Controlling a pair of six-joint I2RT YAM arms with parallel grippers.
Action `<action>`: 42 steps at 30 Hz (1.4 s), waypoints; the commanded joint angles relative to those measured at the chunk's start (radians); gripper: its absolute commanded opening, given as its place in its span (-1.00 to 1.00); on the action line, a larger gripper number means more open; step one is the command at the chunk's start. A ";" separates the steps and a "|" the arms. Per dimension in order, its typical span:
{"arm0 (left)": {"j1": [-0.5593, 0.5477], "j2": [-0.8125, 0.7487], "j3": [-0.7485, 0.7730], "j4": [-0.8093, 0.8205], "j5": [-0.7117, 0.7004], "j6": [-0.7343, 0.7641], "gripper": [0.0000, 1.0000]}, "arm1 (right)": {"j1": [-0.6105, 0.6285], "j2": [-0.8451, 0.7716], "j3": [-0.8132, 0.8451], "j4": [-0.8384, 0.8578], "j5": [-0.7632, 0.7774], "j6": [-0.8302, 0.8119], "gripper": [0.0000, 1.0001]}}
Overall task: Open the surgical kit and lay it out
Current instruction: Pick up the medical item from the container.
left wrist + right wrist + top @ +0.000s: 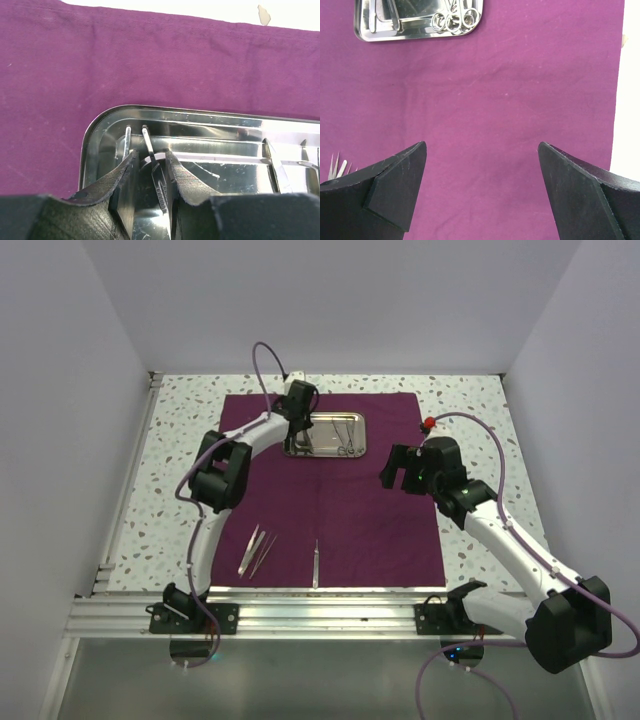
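The maroon cloth lies spread flat. The steel tray sits at its far middle, with ring-handled scissors in it. My left gripper is down in the tray's left end. In the left wrist view its jaws stand narrowly apart, straddling a slim ridged steel instrument that lies against the right finger. My right gripper hovers wide open and empty over the cloth, right of the tray. Tweezers and another slim tool lie on the near cloth.
The tray rim curves just ahead of my left fingers. More steel tools lie to the right in the tray. Speckled tabletop borders the cloth. A metal rail runs along the near edge. White walls enclose three sides.
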 commanded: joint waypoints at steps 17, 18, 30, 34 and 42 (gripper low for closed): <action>0.002 0.126 0.130 -0.068 0.038 -0.005 -0.59 | 0.003 -0.017 0.012 0.016 -0.003 0.003 0.95; 0.002 0.126 0.130 -0.070 0.038 -0.005 -0.62 | 0.003 -0.017 0.012 0.016 -0.001 0.003 0.95; -0.001 0.131 0.139 -0.060 0.058 0.009 -1.00 | 0.003 -0.024 0.012 0.014 -0.004 0.003 0.95; 0.001 0.084 0.153 -0.060 0.060 0.030 -1.00 | 0.003 -0.023 0.009 0.020 -0.009 0.003 0.96; -0.001 -0.039 0.251 -0.125 0.052 0.059 -1.00 | 0.003 -0.035 0.009 0.014 0.005 0.002 0.96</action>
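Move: Straddled by the left hand's part-open fingers, the medical item (a slim, dark-handled instrument) has its middle some 3 cm back, 1 cm right and 1 cm below. A second slim instrument lies about 2 cm left and 2 cm back of the hand, and the scissors some 10 cm right and 2 cm back. From the idle right hand the item is roughly 17 cm ahead, 19 cm left and 14 cm down. Sliding forward about 2 cm and a little over 1 cm to the right, low in the tray towards its far wall, the left hand brings its fingertips near the item's far end. The fingers then shut from about a third open, pinching it, and the hand finally starts up by roughly 1 cm. ##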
